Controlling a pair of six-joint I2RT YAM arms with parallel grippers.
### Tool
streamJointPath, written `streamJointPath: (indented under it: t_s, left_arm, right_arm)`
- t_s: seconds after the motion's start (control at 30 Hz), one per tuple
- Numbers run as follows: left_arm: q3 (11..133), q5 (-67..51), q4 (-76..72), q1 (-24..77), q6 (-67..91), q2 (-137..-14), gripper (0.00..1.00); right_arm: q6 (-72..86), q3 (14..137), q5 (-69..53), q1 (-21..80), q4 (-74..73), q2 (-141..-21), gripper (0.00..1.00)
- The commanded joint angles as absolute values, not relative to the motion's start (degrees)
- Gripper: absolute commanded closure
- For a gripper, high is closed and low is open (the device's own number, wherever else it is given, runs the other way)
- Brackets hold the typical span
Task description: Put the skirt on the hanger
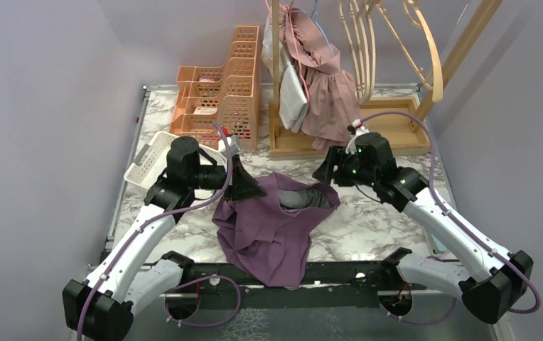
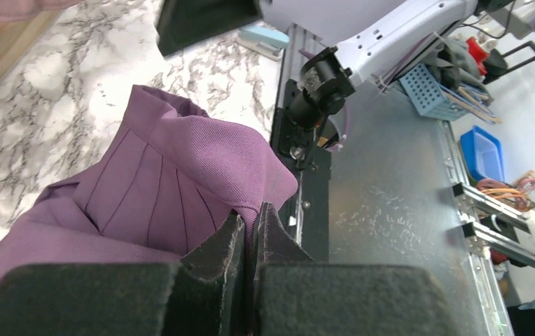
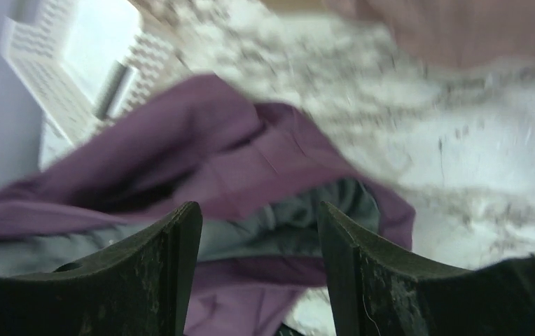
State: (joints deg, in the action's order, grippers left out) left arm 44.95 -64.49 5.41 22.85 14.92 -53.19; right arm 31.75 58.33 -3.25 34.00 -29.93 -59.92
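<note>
The purple skirt point(image 1: 276, 227) lies crumpled on the marble table, its hem hanging over the near edge and its grey lining point(image 1: 304, 199) showing at the waist opening. My left gripper point(image 1: 246, 186) is shut on the skirt's left waist edge; in the left wrist view the fabric point(image 2: 160, 175) is pinched between the closed fingertips of the gripper point(image 2: 252, 213). My right gripper point(image 1: 325, 172) is open just above the right side of the waist; in the right wrist view it point(image 3: 259, 213) hovers over the skirt point(image 3: 216, 154). Pale wooden hangers point(image 1: 425, 50) hang on the rack at the back right.
A wooden rack base point(image 1: 389, 131) stands at the back with a pink dress point(image 1: 329, 85) and a white garment point(image 1: 293, 99) hanging on it. Orange baskets point(image 1: 219, 92) stand at the back left. A white basket point(image 1: 153, 160) lies by the left arm.
</note>
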Motion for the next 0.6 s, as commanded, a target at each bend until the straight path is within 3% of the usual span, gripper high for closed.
streamJointPath:
  t_s: [0.0,0.17,0.4,0.57]
  left_arm:
    - [46.5,-58.59,12.27,22.9,7.9,-51.85,1.0]
    - [48.02,-58.49,15.35,22.89,5.98,-53.33,1.0]
    - [49.64,-58.03,19.7,22.91,2.36,-52.92,1.0]
    - [50.72,-57.15,20.12,22.89,2.0,-52.39,1.0]
  right_arm:
    - [36.13,50.73,-5.88,33.84,-34.32,-58.03,0.34]
    - [43.13,44.3,0.89,33.84,-35.29,-57.48,0.34]
    - [53.85,44.13,12.86,33.84,-38.08,-62.7,0.34]
    - [55.07,44.99,14.44,33.84,-39.24,-67.49,0.32]
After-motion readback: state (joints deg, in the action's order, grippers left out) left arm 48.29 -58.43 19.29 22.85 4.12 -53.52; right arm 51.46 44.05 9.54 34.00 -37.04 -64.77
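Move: The purple skirt's open waistband has its free right-hand end about 18 cm below the right hand, roughly 8 cm to its right and 2 cm back. Its other end is already pinched in the left fingers, some 15 cm left of the right hand, 5 cm back and about level with it. The wooden rack base lies about 24 cm ahead, 13 cm right and 22 cm down. From the left hand, the free end is around 23 cm right, 3 cm ahead and 18 cm below. Towards the skirt's free waistband end the right hand drops about 14 cm, going some 5 cm right and a little back, with its fingers kept wide open. On the way its wrist tips steeper downward and swings clockwise, each by roughly 25 degrees, bringing the fingertips close over the waistband's corner; contact can't be seen. The left hand keeps its pinch, sinking only about 2 cm. ##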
